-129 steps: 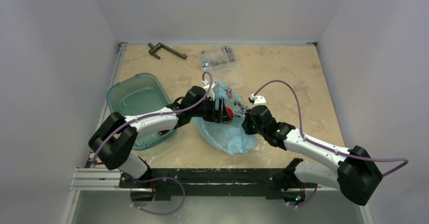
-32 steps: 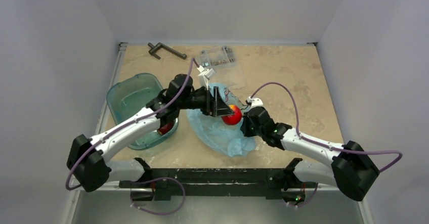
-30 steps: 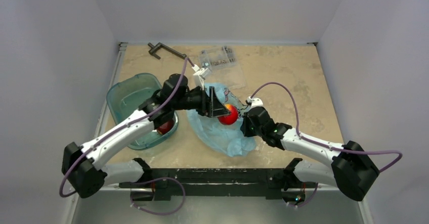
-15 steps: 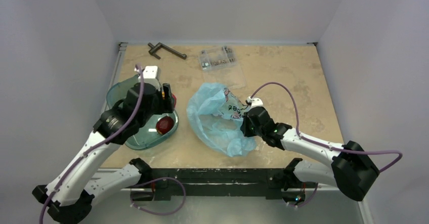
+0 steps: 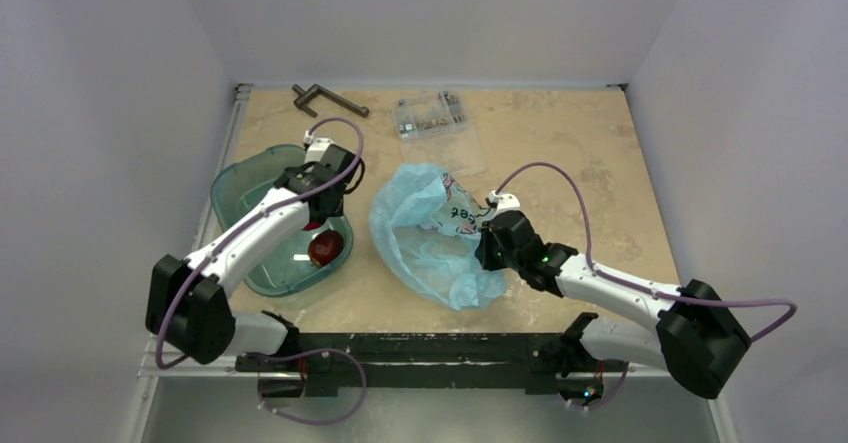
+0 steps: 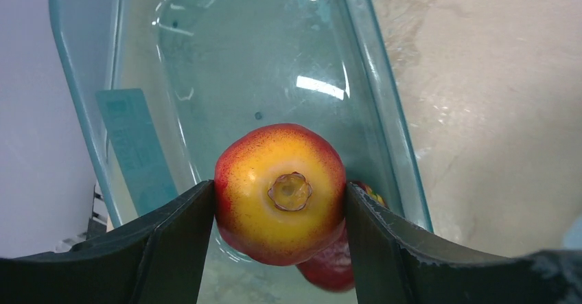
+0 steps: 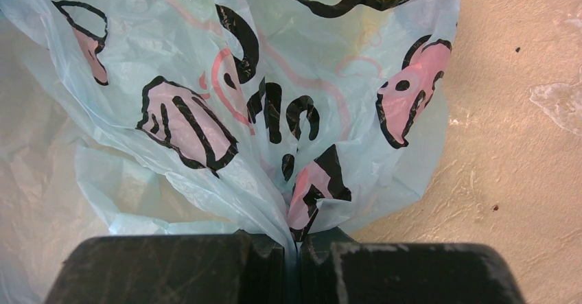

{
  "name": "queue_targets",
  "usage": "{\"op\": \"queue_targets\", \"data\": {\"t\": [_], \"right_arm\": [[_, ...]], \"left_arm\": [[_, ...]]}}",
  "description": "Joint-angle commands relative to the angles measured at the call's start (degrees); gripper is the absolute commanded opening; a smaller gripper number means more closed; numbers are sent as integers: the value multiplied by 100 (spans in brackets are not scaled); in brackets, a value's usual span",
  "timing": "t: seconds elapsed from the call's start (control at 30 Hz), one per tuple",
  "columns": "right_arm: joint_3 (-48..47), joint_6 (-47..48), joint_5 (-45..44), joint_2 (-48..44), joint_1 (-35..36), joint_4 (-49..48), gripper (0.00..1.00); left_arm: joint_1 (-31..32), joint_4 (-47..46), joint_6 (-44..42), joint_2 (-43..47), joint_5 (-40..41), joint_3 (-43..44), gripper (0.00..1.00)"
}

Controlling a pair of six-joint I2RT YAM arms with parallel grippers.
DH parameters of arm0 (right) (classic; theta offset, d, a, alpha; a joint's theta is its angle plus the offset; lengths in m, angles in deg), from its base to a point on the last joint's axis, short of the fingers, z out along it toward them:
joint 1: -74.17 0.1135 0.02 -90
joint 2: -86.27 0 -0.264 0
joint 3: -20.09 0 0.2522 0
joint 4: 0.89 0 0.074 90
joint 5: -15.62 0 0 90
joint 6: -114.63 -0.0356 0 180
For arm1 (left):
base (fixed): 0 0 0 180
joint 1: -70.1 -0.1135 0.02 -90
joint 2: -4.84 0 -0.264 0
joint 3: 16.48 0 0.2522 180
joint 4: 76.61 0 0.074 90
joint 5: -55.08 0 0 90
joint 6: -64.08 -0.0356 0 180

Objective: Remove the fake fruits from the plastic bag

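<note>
My left gripper is shut on a red and yellow toy fruit and holds it just above the inside of the teal tub. A dark red apple lies in the tub; in the left wrist view it peeks out under the held fruit. The light-blue plastic bag with black and pink print lies mid-table, slack and open to the left. My right gripper is shut on a gathered fold of the bag at its right side. No banana or green piece shows.
A clear flat parts box and a dark metal tool lie at the back of the table. The tub stands by the left wall. White walls close in the table on three sides.
My left arm lifted the red and yellow fruit out of the bag and swung it left over the tub, then lowered it. The bag sagged. My right gripper has not moved.
</note>
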Motion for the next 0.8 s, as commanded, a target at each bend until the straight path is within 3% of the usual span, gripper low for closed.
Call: {"op": "queue_targets", "data": {"t": [0.0, 0.2, 0.63, 0.77], "right_arm": [[28, 67, -32, -132, -25, -142, 0], [30, 67, -20, -113, -22, -141, 0], [32, 93, 11, -116, -28, -163, 0], [51, 98, 16, -144, -22, -176, 0]], "left_arm": [[-349, -241, 357, -637, -32, 252, 0], [-593, -730, 423, -1127, -806, 76, 0], [-728, -926, 578, -895, -1294, -424, 91], [-733, -706, 581, -575, -1266, -394, 100]]}}
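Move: The left hand holds the red fruit above the near right part of the green bin; the spot on the bin floor where it goes is about 9 cm below, some 2 cm ahead and 1 cm to the right. The dark red fruit in the bin lies about 4 cm back and 2 cm right at that depth, the bin's right rim about 7 cm right, level with the hand, and 6 cm down. From the right hand that spot is about 38 cm left and 5 cm ahead. Down into the green bin goes the left hand, about 8 cm in all, quickly at first and edging 2 cm forward, then slower with a small drift back and right; the wrist tips some 10 degrees steeper. Low in the bin, beside the dark red fruit, its fingers open wide and let go of the red fruit. The right hand stays in place, still pinching the plastic bag. ##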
